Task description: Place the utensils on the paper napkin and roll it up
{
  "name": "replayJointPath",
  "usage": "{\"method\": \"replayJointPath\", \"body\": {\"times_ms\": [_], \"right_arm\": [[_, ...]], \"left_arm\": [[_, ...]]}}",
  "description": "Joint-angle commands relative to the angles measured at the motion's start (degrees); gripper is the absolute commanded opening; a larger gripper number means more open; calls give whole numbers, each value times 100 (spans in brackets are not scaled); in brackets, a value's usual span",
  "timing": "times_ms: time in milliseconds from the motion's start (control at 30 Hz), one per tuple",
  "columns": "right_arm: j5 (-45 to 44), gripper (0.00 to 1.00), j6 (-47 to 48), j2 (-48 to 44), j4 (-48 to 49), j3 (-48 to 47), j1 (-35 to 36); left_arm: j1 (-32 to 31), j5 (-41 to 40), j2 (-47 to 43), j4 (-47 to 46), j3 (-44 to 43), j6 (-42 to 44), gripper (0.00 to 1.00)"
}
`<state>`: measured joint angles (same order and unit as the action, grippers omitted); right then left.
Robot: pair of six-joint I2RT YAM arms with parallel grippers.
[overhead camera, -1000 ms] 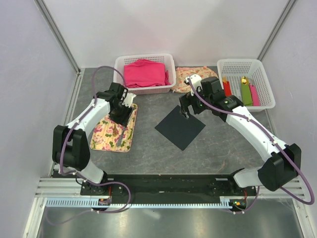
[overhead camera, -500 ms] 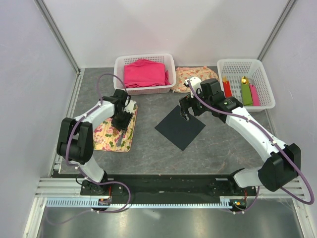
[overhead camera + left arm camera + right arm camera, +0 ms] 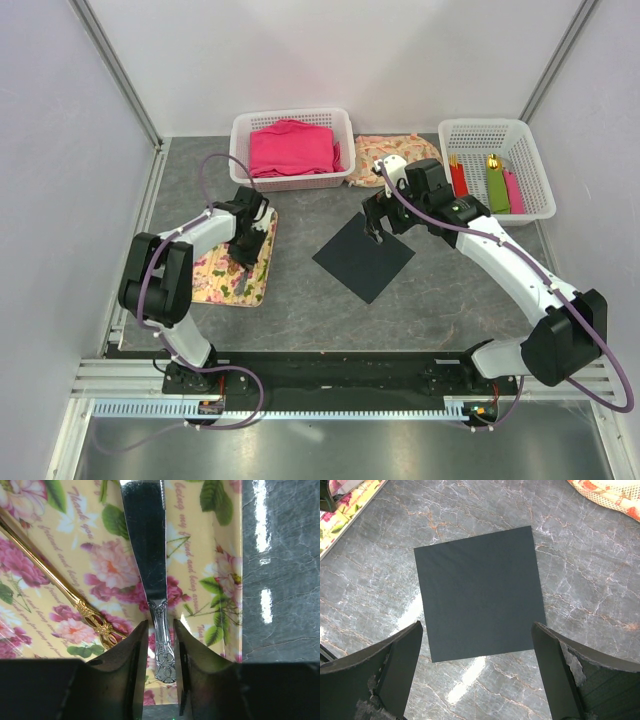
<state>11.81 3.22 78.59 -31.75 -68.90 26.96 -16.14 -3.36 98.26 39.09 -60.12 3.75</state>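
Observation:
On the floral mat (image 3: 222, 278) at the left lie the utensils: a silver knife (image 3: 146, 550) with an ornate handle, and a gold-handled piece (image 3: 75, 600) beside it. My left gripper (image 3: 246, 246) is low over the mat. In the left wrist view the left gripper (image 3: 160, 630) straddles the knife's handle, jaws narrowed, with a thin gap still showing on the left side. The knife lies flat on the mat. The black paper napkin (image 3: 363, 256) lies flat mid-table. My right gripper (image 3: 372, 232) hovers over its far corner, wide open and empty, framing the napkin (image 3: 479, 592).
A white basket (image 3: 240, 130) holding pink cloth stands at the back. A second white basket (image 3: 532, 160) with red, green and pink rolls stands back right. A floral cloth (image 3: 390, 152) lies between them. The floral mat's corner (image 3: 345, 500) shows left of the napkin.
The left gripper came down toward the mat over the knife handle and its jaws narrowed around it. The right arm and the napkin have not moved.

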Motion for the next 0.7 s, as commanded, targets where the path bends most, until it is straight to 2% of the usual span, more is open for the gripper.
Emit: {"method": "replayJointPath", "body": {"times_ms": [0, 67, 133, 167, 200, 300, 667], "right_arm": [[58, 98, 38, -63, 134, 9, -24], [58, 98, 47, -54, 151, 9, -33], [67, 98, 47, -36, 142, 0, -24], [67, 98, 47, -28, 134, -9, -24], [58, 98, 47, -28, 142, -9, -33], [67, 98, 12, -19, 142, -9, -33], [15, 98, -269, 78, 239, 26, -86]], "left_arm": [[-12, 1, 158, -323, 123, -217, 31], [-21, 71, 159, -332, 114, -243, 30], [-12, 142, 141, -332, 88, -287, 24], [-21, 151, 71, -323, 62, -296, 21], [-12, 116, 10, -314, 35, -322, 13], [-12, 37, -192, -43, -263, -620, 2], [-108, -130, -580, 1222, -1290, -1867, 2]]}}
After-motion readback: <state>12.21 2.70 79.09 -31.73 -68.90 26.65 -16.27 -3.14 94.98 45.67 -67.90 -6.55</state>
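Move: The knife's handle lies between the left fingers, its middle about 1 cm back from and 1 cm below the hand point. From that hand the gold utensil's middle is some 9 cm ahead and 4 cm left, and the flowered tray's middle about 6 cm ahead and 5 cm left, both about 2 cm lower. From the right hand the knife handle is roughly 38 cm left, 8 cm back and 18 cm below. Hold the left gripper low over the tray and close its half-open fingers until they pinch the knife's handle, easing barely half a centimetre right as they shut. Then lift the handle about 5 cm away from the tray, drifting slightly forward and right and turning the hand some 10 degrees counter-clockwise. ##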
